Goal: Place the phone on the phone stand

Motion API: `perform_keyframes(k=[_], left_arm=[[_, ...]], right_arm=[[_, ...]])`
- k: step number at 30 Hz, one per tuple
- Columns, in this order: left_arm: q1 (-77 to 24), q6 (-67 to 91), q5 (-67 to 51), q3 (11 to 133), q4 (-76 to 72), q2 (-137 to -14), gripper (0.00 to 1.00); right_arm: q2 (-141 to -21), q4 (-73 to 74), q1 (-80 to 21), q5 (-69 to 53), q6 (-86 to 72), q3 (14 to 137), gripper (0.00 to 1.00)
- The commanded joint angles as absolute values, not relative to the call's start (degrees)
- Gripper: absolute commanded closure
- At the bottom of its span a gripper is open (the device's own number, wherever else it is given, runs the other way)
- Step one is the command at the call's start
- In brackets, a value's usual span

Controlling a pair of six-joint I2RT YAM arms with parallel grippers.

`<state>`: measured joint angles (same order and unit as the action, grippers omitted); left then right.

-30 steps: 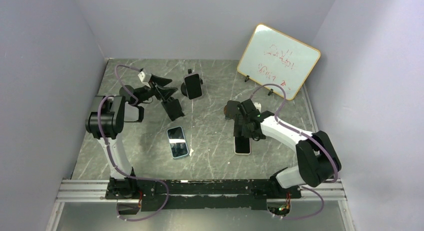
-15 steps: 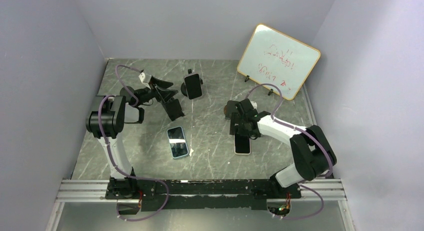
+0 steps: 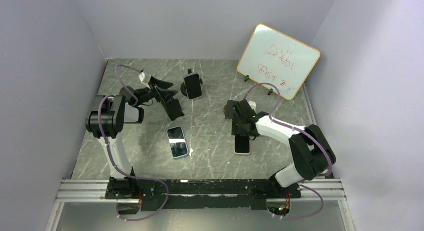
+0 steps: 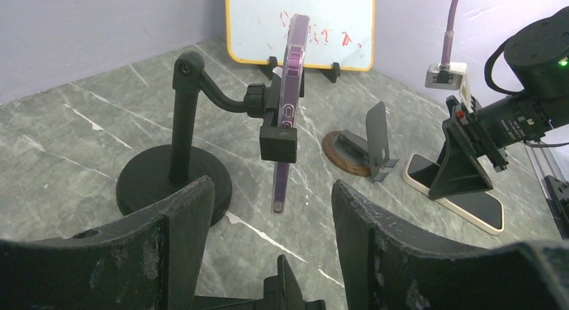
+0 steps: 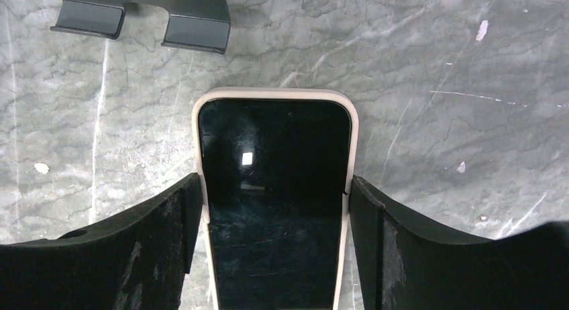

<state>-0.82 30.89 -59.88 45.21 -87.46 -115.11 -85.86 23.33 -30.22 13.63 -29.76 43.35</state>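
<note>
A phone point(image 5: 275, 142) in a cream case lies flat, screen up, on the grey marble table. My right gripper point(image 5: 275, 184) straddles its upper half, and both fingers touch the long edges. From above, the same phone point(image 3: 243, 145) pokes out below the right gripper point(image 3: 241, 128). Just beyond it stands the small phone stand point(image 3: 229, 110) with a round brown base; its dark feet point(image 5: 142, 16) show at the top of the right wrist view. My left gripper point(image 4: 272, 189) is open and empty, far left of the table.
A purple-cased phone point(image 4: 293, 88) hangs on a black arm stand point(image 4: 176, 179) in front of the left gripper. A blue-cased phone point(image 3: 177, 142) lies flat mid-table. A whiteboard point(image 3: 278, 61) leans at the back right. Grey walls enclose the table.
The right gripper's fingers have come in from wide open onto the sides of the cream-cased phone. The left arm has barely moved.
</note>
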Motion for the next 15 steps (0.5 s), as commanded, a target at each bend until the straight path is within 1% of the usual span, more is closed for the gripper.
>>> perform_keyframes(k=[1,4,9,15], left_arm=[[-0.2,31.1,-61.6,44.5,-104.8,-115.0,0.31],[-0.2,31.1,-61.8,44.3,-104.8,-114.6,0.31],[-0.2,31.7,-61.7,44.6,-104.8,-114.4,0.31],[-0.2,32.8,-62.3,46.5,-104.8,-115.3,0.31]], right_arm=[[-87.6,23.4,-33.1,16.4,-29.9,42.8,0.57],[-83.1,21.8,-34.4,18.1,-30.9,42.8,0.58],[-75.9,18.9,-35.2,24.3,-33.4,42.8,0.6],[-73.2,8.6,-35.6,30.5,-33.6,40.5,0.6]])
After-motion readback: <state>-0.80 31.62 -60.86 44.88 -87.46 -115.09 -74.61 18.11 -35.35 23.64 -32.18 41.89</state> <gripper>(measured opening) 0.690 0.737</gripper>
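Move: The right fingers already hold the pink-cased phone by its long edges, on the table. The phone stand it goes to, with the round brown base, is about 12 cm ahead of this hand, 4 cm left and 4 cm up. The blue phone lies some 28 cm left and 3 cm back at table height; the phone on the black round-base stand is roughly 20 cm ahead, 21 cm left and 10 cm up. From the left hand, the brown-based stand is about 23 cm right, 4 cm back and 10 cm down. Keep the right gripper shut on the phone's long edges and lift it off the table, slowly at first and then faster, about 6 cm up. As it climbs, ease it a little left, then carry it some 2.5 cm forward towards the stand while tipping the fingers outward and up by roughly 15 degrees. ##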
